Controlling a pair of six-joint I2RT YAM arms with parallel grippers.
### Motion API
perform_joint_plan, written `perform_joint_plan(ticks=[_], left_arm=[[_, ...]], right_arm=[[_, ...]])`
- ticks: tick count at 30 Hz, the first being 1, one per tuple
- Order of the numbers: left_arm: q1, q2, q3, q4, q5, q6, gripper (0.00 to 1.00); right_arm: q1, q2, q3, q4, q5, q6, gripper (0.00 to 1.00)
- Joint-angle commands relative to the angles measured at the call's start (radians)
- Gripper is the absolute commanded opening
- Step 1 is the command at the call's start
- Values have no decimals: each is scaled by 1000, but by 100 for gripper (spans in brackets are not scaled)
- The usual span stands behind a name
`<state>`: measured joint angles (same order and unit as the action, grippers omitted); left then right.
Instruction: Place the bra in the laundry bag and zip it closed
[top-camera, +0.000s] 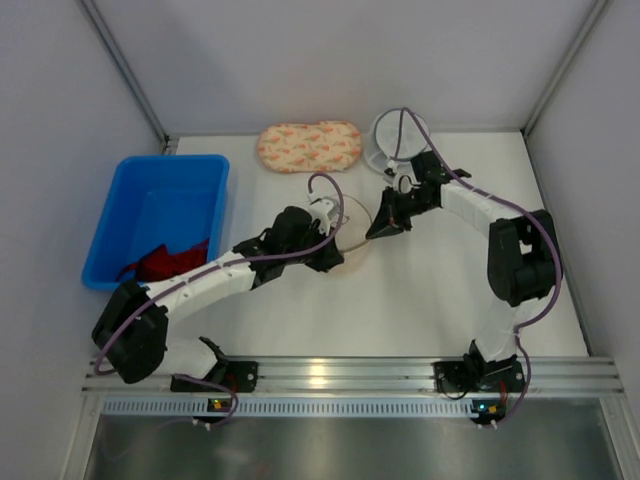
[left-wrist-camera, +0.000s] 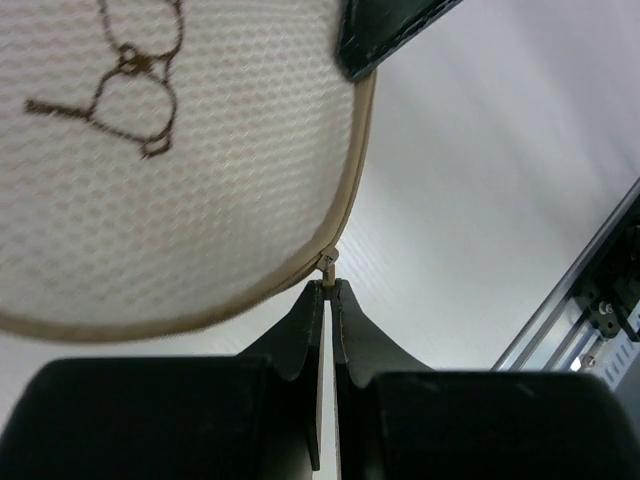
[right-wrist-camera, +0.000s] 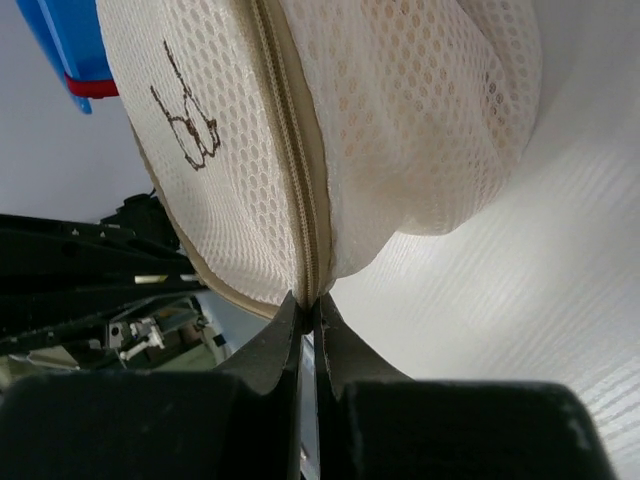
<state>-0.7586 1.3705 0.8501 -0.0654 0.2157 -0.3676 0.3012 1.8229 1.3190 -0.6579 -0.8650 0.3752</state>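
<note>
The laundry bag (top-camera: 354, 232) lies mid-table between my two grippers, mostly covered by them. In the left wrist view its mesh dome (left-wrist-camera: 200, 180) shows a small dark mark (left-wrist-camera: 135, 85). My left gripper (left-wrist-camera: 328, 285) is shut on the zipper pull (left-wrist-camera: 327, 264) at the bag's beige rim. My right gripper (right-wrist-camera: 309, 300) is shut on the bag's seam, where the zipper (right-wrist-camera: 295, 170) runs closed between the two domes. In the top view the left gripper (top-camera: 337, 246) and the right gripper (top-camera: 382, 229) sit at opposite sides of the bag. The bra is hidden from view.
A blue bin (top-camera: 140, 200) holding a red cloth (top-camera: 165, 262) stands at the left. A peach floral pouch (top-camera: 308, 146) and a white round ribbed container (top-camera: 385, 150) lie at the back. An aluminium rail (top-camera: 350, 375) runs along the near edge.
</note>
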Motion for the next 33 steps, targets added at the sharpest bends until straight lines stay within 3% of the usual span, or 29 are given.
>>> perform_joint_plan(ticks=[1, 6, 9, 11, 14, 17, 18, 21, 27, 33], left_arm=[[45, -92, -57, -53, -9, 74, 0], [108, -152, -137, -57, -6, 202, 0], [125, -180, -155, -57, 68, 281, 0], [122, -176, -152, -48, 157, 289, 0], [76, -139, -109, -36, 157, 248, 0], [42, -79, -45, 1, 148, 179, 0], [39, -59, -4, 4, 148, 159, 0], [36, 12, 62, 12, 151, 90, 0], [4, 111, 138, 88, 129, 25, 0], [-22, 185, 194, 108, 116, -2, 0]], right_arm=[[-25, 21, 89, -48, 15, -108, 0], [-25, 62, 183, -127, 73, -258, 0], [-25, 88, 244, -138, 106, -292, 0], [-24, 102, 284, -128, 113, -288, 0], [-20, 142, 353, -123, 109, -253, 3], [-20, 144, 387, -124, 93, -216, 34], [-19, 133, 385, -124, 99, -216, 49], [-39, 75, 353, -154, 110, -217, 68], [-59, -45, 198, -191, 5, -176, 69], [-7, -34, 69, -112, -68, -93, 66]])
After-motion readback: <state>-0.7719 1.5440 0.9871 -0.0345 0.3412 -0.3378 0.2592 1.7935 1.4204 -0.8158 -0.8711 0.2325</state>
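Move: My right fingers still pinch the laundry bag's zip edge, and the bag's middle lies about 5 cm to their left, 1 cm ahead and 3 cm lower. My left fingers still hold the small tab at the near end of that edge, with the bag's middle some 7 cm ahead, 1 cm to the right and 3 cm lower. From my right hand, the round white case stands about 22 cm ahead and 7 cm right, the patterned cloth 21 cm ahead and 14 cm left. I draw the pinched zip edge forward with my right hand, away from my left, which first swings about 5 cm left with the tab. Towards the end of that roughly 6 cm stroke my right fingers open wide and let go, then the hand comes back almost as far, a few centimetres higher. My left keeps its pinch and sweeps some 10 cm right, towards the right hand. ##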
